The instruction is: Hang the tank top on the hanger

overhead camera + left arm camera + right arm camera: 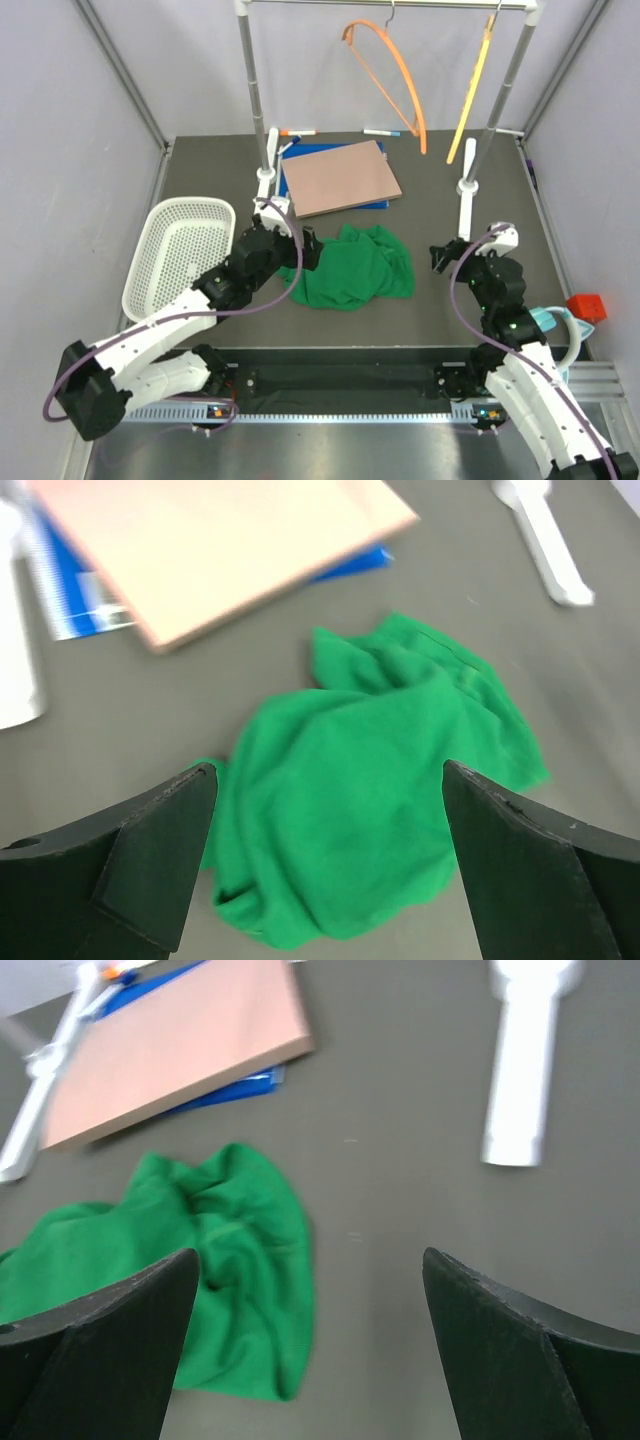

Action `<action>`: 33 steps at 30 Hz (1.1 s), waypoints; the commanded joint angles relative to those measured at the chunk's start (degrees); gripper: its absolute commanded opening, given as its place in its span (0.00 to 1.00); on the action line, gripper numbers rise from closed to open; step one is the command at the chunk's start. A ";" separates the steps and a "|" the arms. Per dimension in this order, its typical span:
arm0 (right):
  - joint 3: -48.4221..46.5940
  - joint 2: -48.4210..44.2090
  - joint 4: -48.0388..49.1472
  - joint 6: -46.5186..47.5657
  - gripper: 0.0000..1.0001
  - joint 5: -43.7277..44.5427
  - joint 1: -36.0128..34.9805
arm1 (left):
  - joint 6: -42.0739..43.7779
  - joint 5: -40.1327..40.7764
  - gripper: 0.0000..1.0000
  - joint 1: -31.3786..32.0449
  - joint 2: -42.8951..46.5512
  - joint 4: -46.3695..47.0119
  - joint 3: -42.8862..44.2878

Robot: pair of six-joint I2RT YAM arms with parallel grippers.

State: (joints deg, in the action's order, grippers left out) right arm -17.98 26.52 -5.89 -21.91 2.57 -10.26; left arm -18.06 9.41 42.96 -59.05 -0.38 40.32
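The tank top [352, 268] is a crumpled bright green heap on the dark table, also in the left wrist view [370, 780] and the right wrist view [200, 1260]. The orange hanger [390, 80] hangs by its hook from the rail [300, 3] at the back. My left gripper [308, 252] is open at the heap's left edge; its jaws stand wide with the green fabric below them [328, 780]. My right gripper [438, 256] is open to the right of the heap, apart from it, over bare table [310, 1260].
A yellower hanger [470, 95] hangs right of the orange one. Rack posts [265, 150] [470, 170] stand behind the heap. A pink board [342, 177] lies on a blue folder [288, 185]. A white basket [180, 250] sits left, a red block [588, 306] far right.
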 commanded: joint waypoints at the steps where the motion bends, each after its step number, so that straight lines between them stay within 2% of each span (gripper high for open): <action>1: 0.84 3.52 11.07 -2.34 0.93 -0.39 -8.44 | -3.37 12.98 0.99 -0.07 2.62 -1.18 -4.54; 2: 0.93 4.41 12.03 -3.04 0.93 1.46 -13.59 | -3.90 13.79 0.99 -0.16 2.79 -1.98 -5.07; 5: 0.40 8.80 14.50 -5.06 0.93 7.88 -22.22 | -6.45 11.69 0.97 -0.24 3.23 -3.66 -7.44; 12: 0.58 16.36 20.83 -9.29 0.93 11.31 -30.95 | -13.13 6.59 0.88 -0.24 5.43 -5.07 -14.20; 13: 0.57 17.59 21.09 -9.46 0.93 12.10 -31.48 | -13.92 5.46 0.84 -0.24 5.78 -4.98 -14.65; 18: 0.84 20.06 21.36 -11.22 0.93 13.69 -34.12 | -14.37 7.20 0.81 -0.24 4.64 -6.92 -16.31; 27: 3.65 23.31 25.05 -15.97 0.94 13.78 -35.62 | -15.60 2.72 0.67 -0.24 2.97 2.66 -20.62; 33: 4.09 23.75 25.05 -16.41 0.94 14.22 -35.79 | -14.55 3.34 0.64 -0.24 0.17 7.32 -21.86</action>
State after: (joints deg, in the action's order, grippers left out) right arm -13.47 50.09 15.40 -37.08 15.64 -45.15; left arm -32.91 12.91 42.78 -57.58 -0.49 19.35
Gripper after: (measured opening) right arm 0.937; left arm 0.661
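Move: The tank top lies spread on the table, its middle about 11 cm right of the left hand, 4 cm ahead and 17 cm below. The basket stands about 38 cm to that hand's left and 4 cm ahead; the pink board lies 30 cm ahead, 8 cm right. From the right hand, the tank top is roughly 23 cm left, 5 cm ahead and 13 cm below, and the right rack foot 26 cm ahead, 9 cm right. Left hand sinks back-left about 15 cm to the tank top's edge, fingers narrowing; right sweeps left 14 cm. ##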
